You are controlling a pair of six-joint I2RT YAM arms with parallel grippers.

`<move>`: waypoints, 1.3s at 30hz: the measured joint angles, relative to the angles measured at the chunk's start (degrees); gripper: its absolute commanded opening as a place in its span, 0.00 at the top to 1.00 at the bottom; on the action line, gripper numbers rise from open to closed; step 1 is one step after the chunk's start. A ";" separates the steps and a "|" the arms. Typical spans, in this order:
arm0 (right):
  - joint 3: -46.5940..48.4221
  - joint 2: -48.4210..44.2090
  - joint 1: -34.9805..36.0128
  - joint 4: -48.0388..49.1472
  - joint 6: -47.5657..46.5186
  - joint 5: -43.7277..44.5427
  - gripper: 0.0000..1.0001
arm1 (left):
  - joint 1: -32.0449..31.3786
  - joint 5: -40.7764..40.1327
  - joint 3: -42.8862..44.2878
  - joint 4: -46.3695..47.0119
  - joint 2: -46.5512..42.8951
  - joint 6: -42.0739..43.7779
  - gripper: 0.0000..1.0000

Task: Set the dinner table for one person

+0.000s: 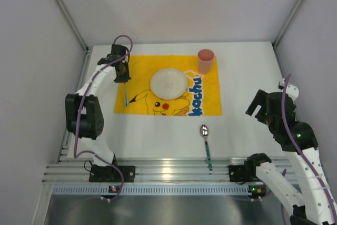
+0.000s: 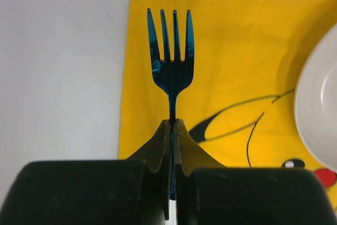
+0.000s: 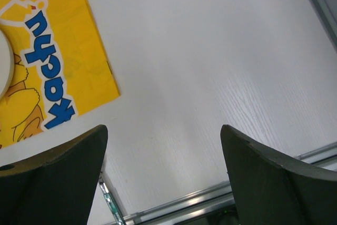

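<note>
On the white dinner table (image 1: 247, 77) lies a yellow cartoon placemat (image 1: 210, 96) with a white plate (image 1: 169, 82) in its middle and a pink cup (image 1: 206, 60) at its far right corner. My left gripper (image 1: 122, 72) is over the mat's left edge, shut on the handle of a blue plastic fork (image 1: 126, 96). In the left wrist view the fork (image 2: 171, 51) sticks out past the closed gripper (image 2: 172, 122), tines forward above the mat. A spoon (image 1: 204, 130) with a green handle lies in front of the mat. My right gripper (image 1: 256, 110) hangs open and empty.
A slotted aluminium rail (image 1: 168, 169) runs along the near edge, and the spoon's handle reaches onto it. Grey walls close in the table on the left, back and right. In the right wrist view bare white tabletop (image 3: 210, 77) lies under the open gripper (image 3: 163, 130).
</note>
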 measured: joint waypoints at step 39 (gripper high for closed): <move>-8.33 12.33 5.09 1.86 2.27 -17.53 0.17 | -0.70 -2.56 -4.76 12.50 -11.58 -3.19 0.02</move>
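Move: The fork is already shut in the left fingers, tines pointing forward. The spot for its middle, on the left strip of the yellow mat, lies about 4 cm ahead of the left hand, 3 cm right and 12 cm below. From that hand the plate is roughly 5 cm ahead and 19 cm right. From the right hand, open and empty, the spoon lies some 17 cm left, 8 cm back and 22 cm below; the plate is 27 cm ahead, 32 cm left. The fork is carried forward and down by the left hand, about 9 cm out and 8 cm lower, to the mat's left strip, where the fingers open wide and let go; the hand then draws back and climbs well clear, tipping up. The right hand eases slightly back, then swings left and down towards the spoon, fingers open, tipping down some 20 degrees and turning counter-clockwise. ##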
